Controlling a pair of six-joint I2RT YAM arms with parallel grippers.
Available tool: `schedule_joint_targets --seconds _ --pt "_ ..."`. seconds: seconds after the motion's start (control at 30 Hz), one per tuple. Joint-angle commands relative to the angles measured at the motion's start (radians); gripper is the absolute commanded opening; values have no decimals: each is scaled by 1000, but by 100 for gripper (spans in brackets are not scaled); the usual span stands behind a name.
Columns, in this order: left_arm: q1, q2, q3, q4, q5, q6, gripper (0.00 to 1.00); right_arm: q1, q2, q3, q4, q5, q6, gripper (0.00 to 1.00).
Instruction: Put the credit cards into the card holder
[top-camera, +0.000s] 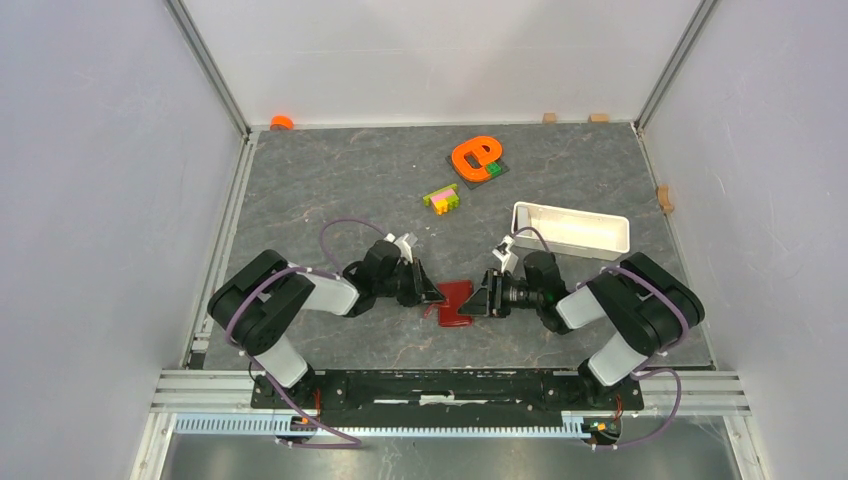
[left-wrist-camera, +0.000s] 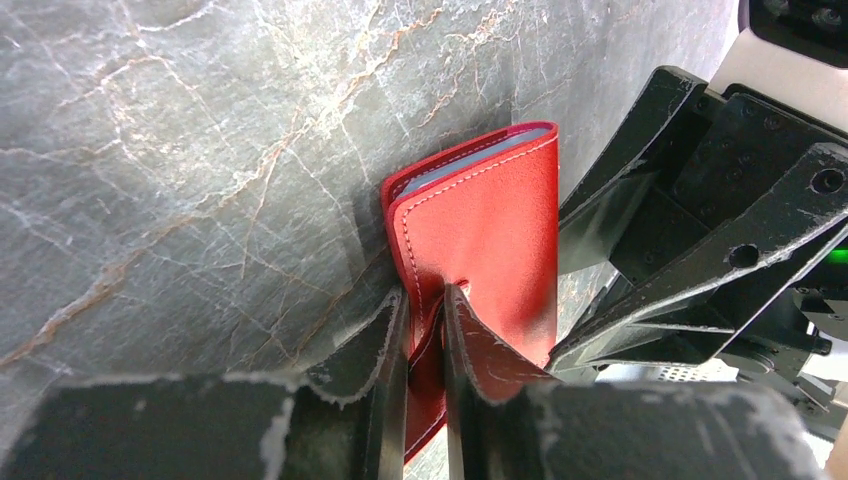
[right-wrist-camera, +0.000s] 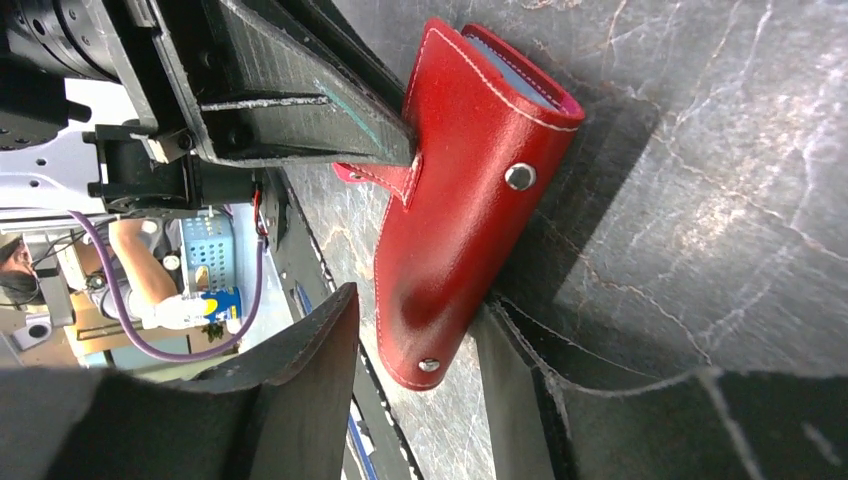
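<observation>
The dark-red card holder lies folded on the grey table between my two grippers. My left gripper is shut on its snap tab and left edge. In the left wrist view the fingers pinch the red flap of the card holder. My right gripper stands open around the holder's other end. In the right wrist view the card holder sits between the spread fingers; one pad touches it and the other stays apart. A light-blue lining shows at its mouth. No credit cards are in view.
A white oblong tray stands behind my right arm. Further back are multicoloured toy bricks and an orange piece on a dark plate. Small wooden blocks line the back and right walls.
</observation>
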Motion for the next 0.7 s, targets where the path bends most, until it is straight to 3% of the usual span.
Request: schedule_joint_targets --seconds 0.0,0.07,0.13,0.2,0.23,0.47,0.67 --pt "-10 36 -49 -79 -63 4 20 33 41 17 95 62 34 49" --pt "-11 31 -55 -62 -56 0 20 41 43 29 91 86 36 38" --pt "-11 18 -60 -38 -40 1 22 42 24 38 70 113 35 21" --pt "-10 -13 -54 -45 -31 10 31 42 -22 64 -39 156 -11 7" --pt "-8 -33 -44 -70 -31 21 40 42 -58 93 -121 185 -57 0" --pt "94 -307 84 -419 -92 143 77 37 -288 396 -960 585 -432 0" --pt "195 -491 281 -789 -86 339 95 38 -347 631 -1483 921 -598 0"
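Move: The card holder sits between the two hands at finger height. Its middle is roughly 3 cm to the left of the right hand, whose part-open fingers straddle its near edge, and about 4 cm to the right of the left hand, which pinches its strap side. From the right hand, the white box lies some 18 cm ahead and 23 cm to the right; the toy block is about 25 cm ahead and 6 cm left. Almost in place at first, the right hand shuts its fingers on the card holder's right-hand edge. It then swings forward about 10 cm, rising and drifting right towards the white box, its fingers tipping some 40 degrees steeper downwards. The left hand holds still, then opens wide, lets go at the strap and backs off, mostly up with some left and forward. ##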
